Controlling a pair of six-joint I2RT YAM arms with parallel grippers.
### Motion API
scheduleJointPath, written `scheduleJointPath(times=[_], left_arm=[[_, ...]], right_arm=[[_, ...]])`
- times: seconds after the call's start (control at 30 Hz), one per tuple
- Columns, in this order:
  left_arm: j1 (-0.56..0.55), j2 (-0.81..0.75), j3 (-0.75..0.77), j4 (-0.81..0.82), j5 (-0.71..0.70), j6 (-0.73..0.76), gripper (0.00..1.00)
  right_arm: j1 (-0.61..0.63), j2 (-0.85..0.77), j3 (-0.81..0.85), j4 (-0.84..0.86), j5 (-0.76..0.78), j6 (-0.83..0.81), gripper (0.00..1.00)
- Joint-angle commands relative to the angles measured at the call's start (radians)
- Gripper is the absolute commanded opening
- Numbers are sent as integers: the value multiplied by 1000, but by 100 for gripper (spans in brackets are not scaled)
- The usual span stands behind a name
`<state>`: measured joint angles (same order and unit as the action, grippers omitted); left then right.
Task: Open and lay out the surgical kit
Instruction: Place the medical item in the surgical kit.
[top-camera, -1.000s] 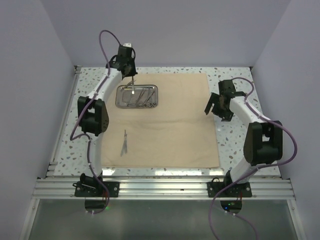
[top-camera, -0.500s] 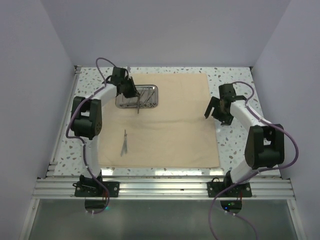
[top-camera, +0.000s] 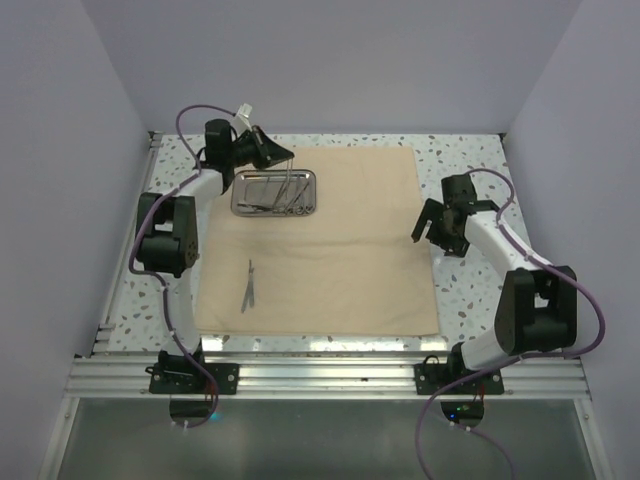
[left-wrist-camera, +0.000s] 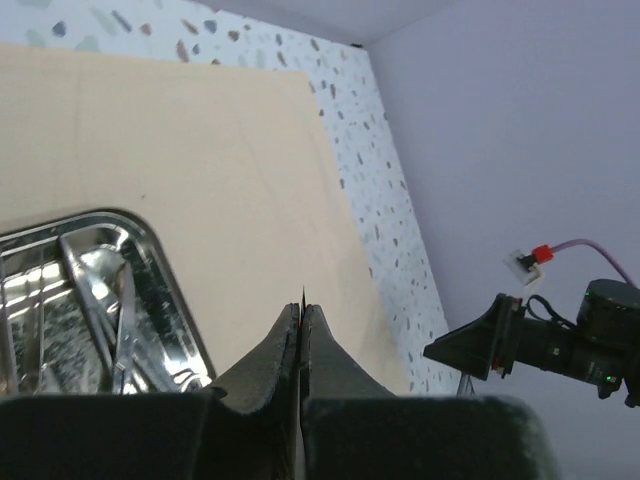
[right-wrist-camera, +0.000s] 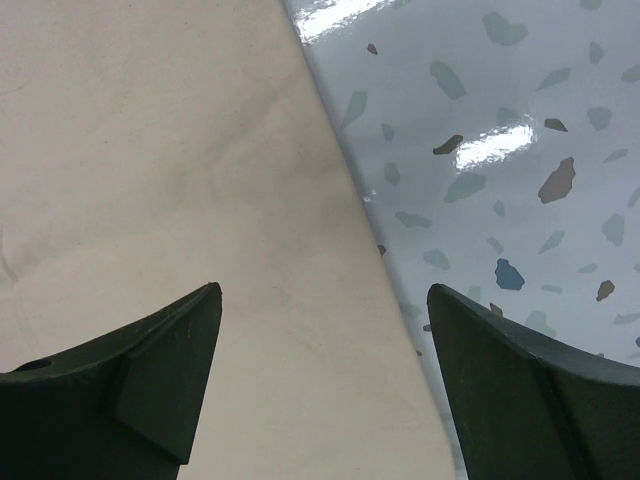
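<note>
The beige cloth (top-camera: 330, 245) lies spread flat on the table. At its far left stands the steel tray (top-camera: 240, 205) with several silver instruments (top-camera: 275, 200) in it. One pair of tweezers (top-camera: 248, 285) lies on the cloth nearer the front. My left gripper (top-camera: 278, 155) hovers above the tray's far edge, shut on a thin silver instrument. Only the instrument's tip (left-wrist-camera: 302, 293) pokes out between the fingers in the left wrist view. My right gripper (top-camera: 430, 226) is open and empty over the cloth's right edge (right-wrist-camera: 340, 170).
Speckled table top (right-wrist-camera: 500, 150) shows to the right of the cloth. Purple walls close in the back and both sides. An aluminium rail (top-camera: 320, 375) runs along the near edge, where the arm bases are bolted.
My left gripper has lifted out of the tray and swung up and back, still shut on the thin instrument. The right arm has drifted slightly nearer along the cloth's right edge.
</note>
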<state>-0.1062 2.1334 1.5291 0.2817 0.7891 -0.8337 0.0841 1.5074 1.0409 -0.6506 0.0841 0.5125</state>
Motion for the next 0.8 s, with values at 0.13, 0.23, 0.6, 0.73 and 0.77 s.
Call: scheduleJointPath(times=[0.13, 0.23, 0.6, 0.73, 0.77], left_arm=[[-35, -96, 85, -164, -84, 129, 0], [-103, -209, 17, -395, -267, 287, 0], [-446, -467, -313, -587, -849, 190, 0], [-530, -446, -297, -657, -927, 170, 0], [-544, -443, -308, -668, -951, 160, 0]], right_arm=[[-1, -65, -21, 2, 9, 0, 88], [-1, -78, -24, -4, 17, 3, 88], [-3, -165, -19, -144, 74, 9, 88], [-3, -191, -5, -191, 82, 21, 88], [-4, -197, -2, -207, 80, 26, 88]])
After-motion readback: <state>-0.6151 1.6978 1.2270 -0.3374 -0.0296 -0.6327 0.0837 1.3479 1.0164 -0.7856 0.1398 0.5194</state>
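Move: My left hand already holds a medical item over the tray. The bare cloth it is meant for lies about 29 cm back, 3 cm to the right and 14 cm below. The tray's middle is 8 cm back and 3 cm left of this hand, the two laid-out instruments about 30 cm back and 8 cm left. From my right hand that bare cloth is roughly 8 cm back and 32 cm left, 6 cm lower. I lift my closed left hand about 3 cm to carry the item clear, then sweep it some 18 cm back and 7 cm to the right, off the tray and towards the bare cloth beside the laid-out pair, sinking on the way while the wrist swings the fingers steeply downward. My open, empty right hand eases back and rises a few centimetres. ##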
